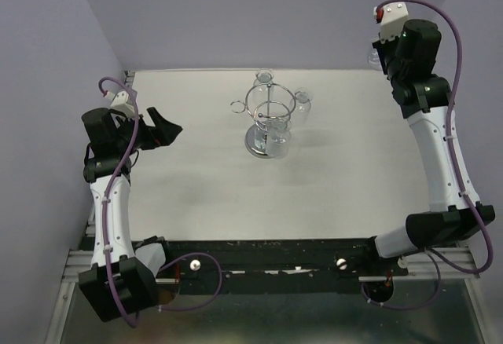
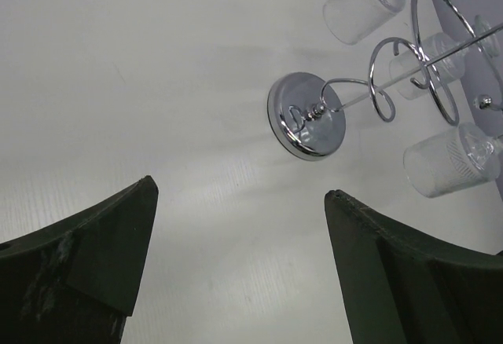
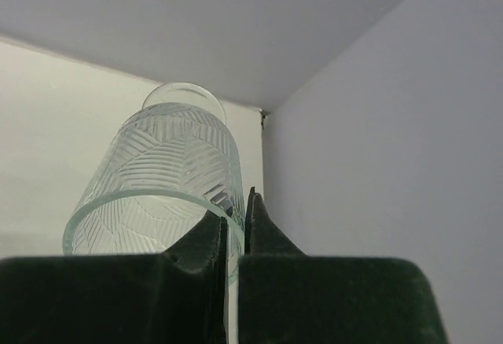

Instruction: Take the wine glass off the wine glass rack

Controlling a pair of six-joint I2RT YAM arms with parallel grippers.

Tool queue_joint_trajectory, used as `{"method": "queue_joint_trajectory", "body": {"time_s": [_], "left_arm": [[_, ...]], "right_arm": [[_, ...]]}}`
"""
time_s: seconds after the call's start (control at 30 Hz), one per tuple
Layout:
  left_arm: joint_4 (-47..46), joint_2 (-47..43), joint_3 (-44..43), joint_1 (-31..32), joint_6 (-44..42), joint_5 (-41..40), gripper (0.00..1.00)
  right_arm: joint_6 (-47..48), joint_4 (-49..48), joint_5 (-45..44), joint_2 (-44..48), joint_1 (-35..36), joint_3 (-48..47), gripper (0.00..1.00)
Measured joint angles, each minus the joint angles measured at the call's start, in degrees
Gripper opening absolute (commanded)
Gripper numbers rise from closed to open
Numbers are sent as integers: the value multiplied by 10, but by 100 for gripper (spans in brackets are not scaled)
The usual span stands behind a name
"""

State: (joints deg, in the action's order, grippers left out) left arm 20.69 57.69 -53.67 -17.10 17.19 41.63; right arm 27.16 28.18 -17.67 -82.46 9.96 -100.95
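The chrome wine glass rack [image 1: 267, 116] stands on its round disc base [image 2: 306, 116] at the middle back of the table. Three clear glasses still hang from it, one at the far side [image 1: 263, 77], one on the right [image 1: 302, 100] and one near the base [image 1: 277, 144]. My right gripper [image 3: 240, 203] is shut on the rim of a ribbed wine glass [image 3: 165, 179], the glass wall pinched between its fingers, up at the back right corner, well away from the rack. My left gripper [image 1: 169, 132] is open and empty, left of the rack and pointing at it.
Lilac walls close in the table on the left, back and right. The right wall [image 3: 377, 124] is close beside the held glass. The arm bases and a metal rail [image 1: 275, 269] run along the near edge.
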Motion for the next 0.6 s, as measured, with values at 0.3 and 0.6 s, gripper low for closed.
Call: {"method": "queue_joint_trajectory", "body": {"time_s": [0.3, 0.6], "left_arm": [[40, 35, -33, 11, -77, 2, 99], [84, 43, -42, 11, -134, 8, 99]], "right_arm": [[-3, 259, 60, -157, -37, -195, 1], [-2, 389, 99, -279, -63, -291, 1]]}}
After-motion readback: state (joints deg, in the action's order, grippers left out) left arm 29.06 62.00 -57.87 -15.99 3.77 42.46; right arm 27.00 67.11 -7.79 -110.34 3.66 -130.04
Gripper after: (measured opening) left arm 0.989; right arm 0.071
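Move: The right hand already holds the wine glass by its rim, high up. The bare table spot it is bound for lies some 43 cm below, about 3 cm farther out and 1 cm left. The rack stands about 30 cm to its left, 2 cm nearer the base and 26 cm lower; its right-hand glass is some 22 cm left, 2 cm back, 22 cm down. From the left hand the spot is about 15 cm ahead, 55 cm right and 25 cm down. Still pinching the rim wall between its shut fingers, the right hand carries the wine glass down about 14 cm towards the bare right-hand part of the table, easing some 3 cm forward. Meanwhile the wrist tips the fingers, first pointing nearly level ahead, nearly 40 degrees downward, turning the glass's foot towards the table. ##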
